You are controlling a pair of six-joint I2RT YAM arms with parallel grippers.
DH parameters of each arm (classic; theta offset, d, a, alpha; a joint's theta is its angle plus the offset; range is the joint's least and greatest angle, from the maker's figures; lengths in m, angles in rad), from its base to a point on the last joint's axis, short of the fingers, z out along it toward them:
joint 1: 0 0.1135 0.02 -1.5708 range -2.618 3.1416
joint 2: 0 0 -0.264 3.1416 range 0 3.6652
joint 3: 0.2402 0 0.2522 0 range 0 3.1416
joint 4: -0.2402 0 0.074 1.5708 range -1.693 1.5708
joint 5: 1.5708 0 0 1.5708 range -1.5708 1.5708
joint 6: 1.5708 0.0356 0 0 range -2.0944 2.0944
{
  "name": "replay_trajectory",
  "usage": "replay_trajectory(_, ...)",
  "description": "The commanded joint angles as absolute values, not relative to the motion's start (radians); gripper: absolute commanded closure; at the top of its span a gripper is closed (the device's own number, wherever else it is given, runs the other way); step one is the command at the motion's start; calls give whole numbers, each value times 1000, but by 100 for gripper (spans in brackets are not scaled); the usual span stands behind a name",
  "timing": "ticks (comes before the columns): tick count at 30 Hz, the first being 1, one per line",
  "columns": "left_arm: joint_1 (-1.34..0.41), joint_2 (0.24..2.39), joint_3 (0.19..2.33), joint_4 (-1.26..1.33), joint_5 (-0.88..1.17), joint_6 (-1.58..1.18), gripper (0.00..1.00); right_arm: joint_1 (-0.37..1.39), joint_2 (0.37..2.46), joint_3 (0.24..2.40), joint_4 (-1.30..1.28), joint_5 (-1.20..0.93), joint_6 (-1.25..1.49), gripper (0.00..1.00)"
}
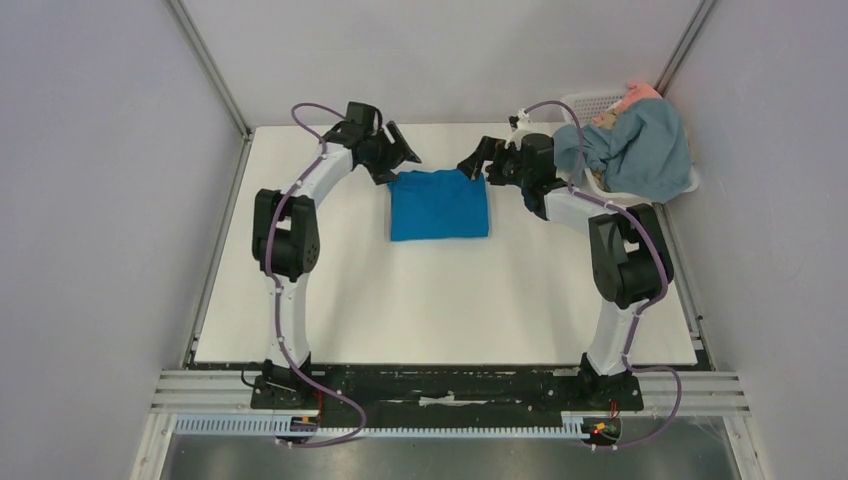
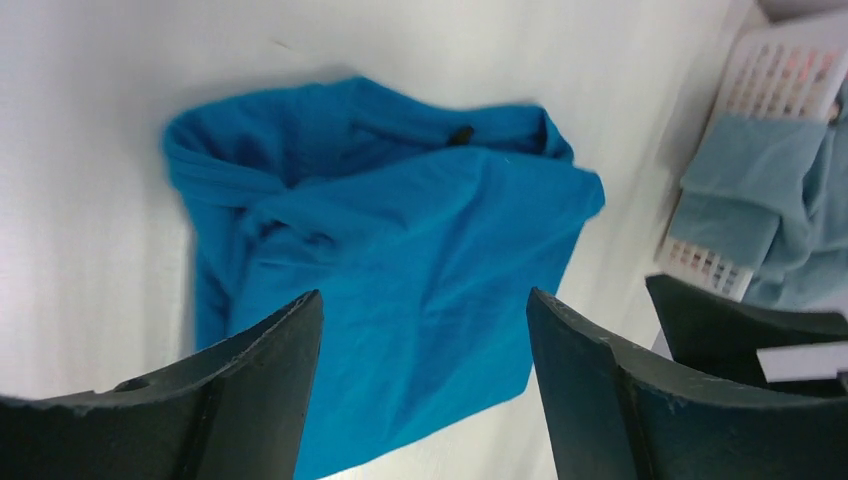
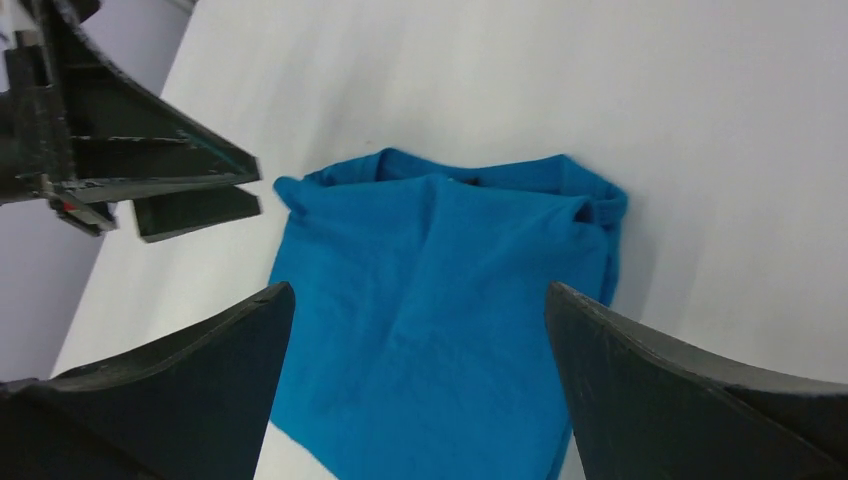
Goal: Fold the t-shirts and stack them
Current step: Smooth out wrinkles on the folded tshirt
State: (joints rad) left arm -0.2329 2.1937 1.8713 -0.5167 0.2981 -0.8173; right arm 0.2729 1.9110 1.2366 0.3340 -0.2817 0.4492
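Observation:
A bright cobalt-blue t-shirt [image 1: 440,205] lies folded into a rough square on the white table [image 1: 420,300], towards the back. My left gripper [image 1: 400,150] hovers over its back left corner and my right gripper [image 1: 475,160] over its back right corner. Both are open with nothing between the fingers. In the left wrist view the blue t-shirt [image 2: 400,230] shows between the spread fingers of the left gripper [image 2: 425,300]. In the right wrist view the t-shirt [image 3: 450,290] lies under the open right gripper [image 3: 420,290]. A grey-blue t-shirt [image 1: 640,150] hangs out of the basket.
A white lattice basket [image 1: 592,102] stands at the back right corner, with salmon-pink cloth [image 1: 640,95] at its top. Grey walls and metal posts close in the table on three sides. Both arm bases sit on the rail at the near edge.

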Motion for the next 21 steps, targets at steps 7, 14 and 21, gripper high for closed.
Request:
replay_trajectory(7, -305, 2337, 2100, -616, 282, -693, 18, 282, 2082, 1354, 522, -521, 563, 2)
replay_trajectory(14, -265, 2503, 2212, -627, 287, -724, 18, 271, 2270, 1490, 506, -520, 536, 2)
replay_trajectory(21, -237, 2578, 2242, -638, 334, -736, 18, 259, 2344, 1528, 437, -465, 507, 2)
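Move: The blue folded t-shirt's middle lies about 10 cm to the right of the left hand, 3 cm back and 8 cm below; its far left corner is roughly 5 cm ahead of that hand. From the right hand, the t-shirt's middle is some 9 cm left, 3 cm back and 10 cm below. The laundry basket stands about 34 cm to the right of the right hand and 6 cm farther out. Down and forward onto the far part of the folded t-shirt go both open hands. The right drops about 8 cm, moving 5 cm left and 4 cm forward while turning some 10 degrees counter-clockwise; the left first swings 6 cm left, then curves forward and partly back right as it sinks about 7 cm. Their fingertips come onto the cloth near its two far corners, fingers staying open. ##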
